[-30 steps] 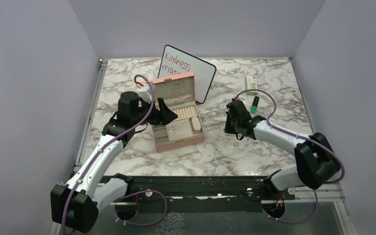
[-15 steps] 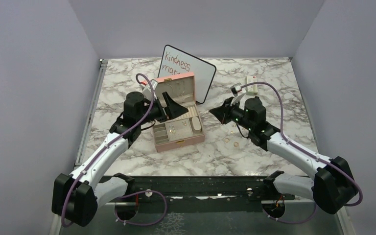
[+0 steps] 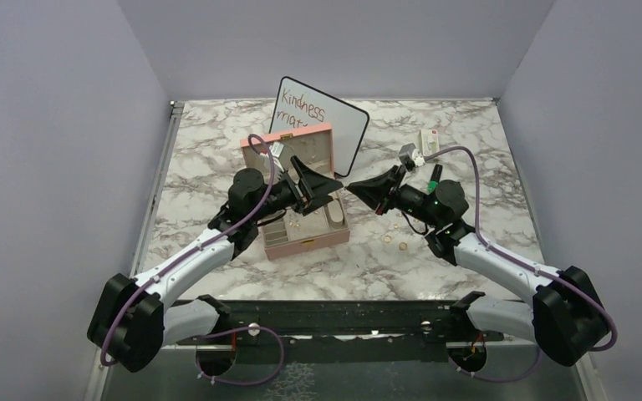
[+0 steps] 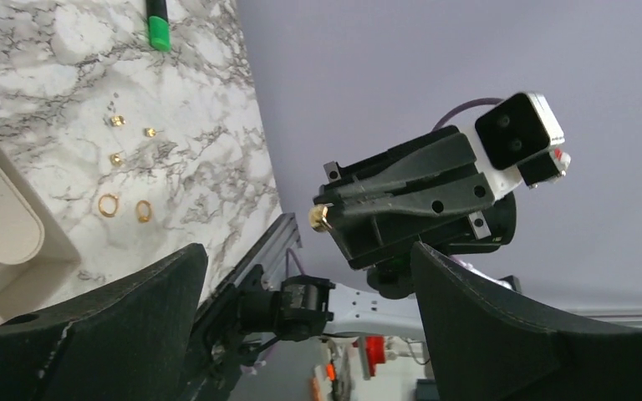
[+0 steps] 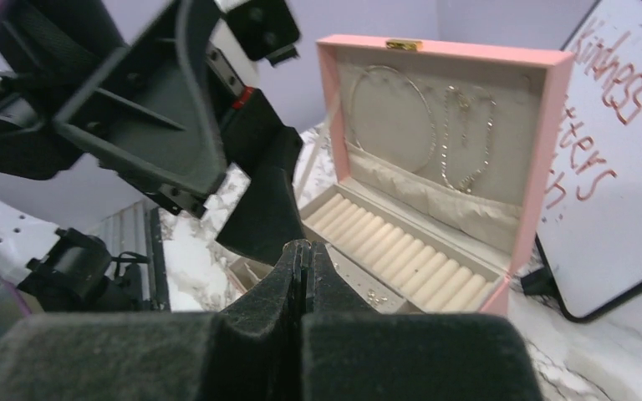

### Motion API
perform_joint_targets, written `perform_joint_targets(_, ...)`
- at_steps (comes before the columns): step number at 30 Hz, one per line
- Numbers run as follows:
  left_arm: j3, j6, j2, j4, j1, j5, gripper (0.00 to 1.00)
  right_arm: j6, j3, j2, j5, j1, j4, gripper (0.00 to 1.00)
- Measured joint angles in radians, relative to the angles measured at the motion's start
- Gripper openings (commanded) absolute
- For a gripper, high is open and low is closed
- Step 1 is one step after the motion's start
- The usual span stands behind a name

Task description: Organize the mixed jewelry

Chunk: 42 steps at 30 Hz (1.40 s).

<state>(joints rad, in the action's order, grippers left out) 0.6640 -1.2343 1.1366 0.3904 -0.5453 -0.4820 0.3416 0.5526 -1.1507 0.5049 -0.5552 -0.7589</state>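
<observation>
My right gripper [image 3: 353, 185] is shut on a small gold jewelry piece [image 4: 319, 219], which pokes out at its tip. It hangs in the air, pointing left at my left gripper [image 3: 322, 185]. That gripper is wide open and empty, above the open pink box [image 3: 305, 240]. In the left wrist view the right gripper [image 4: 328, 219] shows between the spread black fingers [image 4: 485, 309]. More mixed jewelry lies on the marble: two gold rings [image 4: 108, 205] and small gold studs [image 4: 117, 121]; the rings [image 3: 387, 238] lie right of the box. Chains hang in the lid [image 5: 447, 109].
A whiteboard [image 3: 338, 125] with red writing leans behind the box. A green marker [image 3: 435, 175] and a white-green packet [image 3: 429, 139] lie at the back right. Walls enclose the table on three sides.
The right arm has lifted off the table and swung left, tip toward the box. The left arm has moved right over the box and its jaws have opened wide.
</observation>
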Motion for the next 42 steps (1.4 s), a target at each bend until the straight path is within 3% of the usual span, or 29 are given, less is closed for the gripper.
perform_joint_targets(15,-0.053,-0.235,0.077,0.278,-0.042,0.069,0.64,0.086,-0.013,-0.01,0.137,0.0,-0.217,0.01)
perform_joint_targets(29,-0.105,-0.28,0.096,0.431,-0.066,0.084,0.56,0.11,-0.021,-0.045,0.154,0.0,-0.263,0.01)
perform_joint_targets(42,-0.138,-0.334,0.083,0.525,-0.066,0.085,0.36,0.129,-0.021,-0.063,0.155,0.0,-0.308,0.01)
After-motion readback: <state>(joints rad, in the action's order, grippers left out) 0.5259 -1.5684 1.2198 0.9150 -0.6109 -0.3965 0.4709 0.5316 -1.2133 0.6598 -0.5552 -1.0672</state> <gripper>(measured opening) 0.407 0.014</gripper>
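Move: The gold earring in the right hand's shut tips is about 2 cm ahead and 3 cm to the right of the left hand point, level with it. From the right hand, the left fingertips are roughly 2 cm back and 3 cm left. The jewelry box's tray lies some 6 cm ahead and 6 cm left of the left hand, 21 cm below; the two loose rings about 14 cm right, level fore-and-aft, 24 cm below. Both hands rise about 3 cm, right backing towards left, which rolls 20 degrees, half-closing around the held earring. ##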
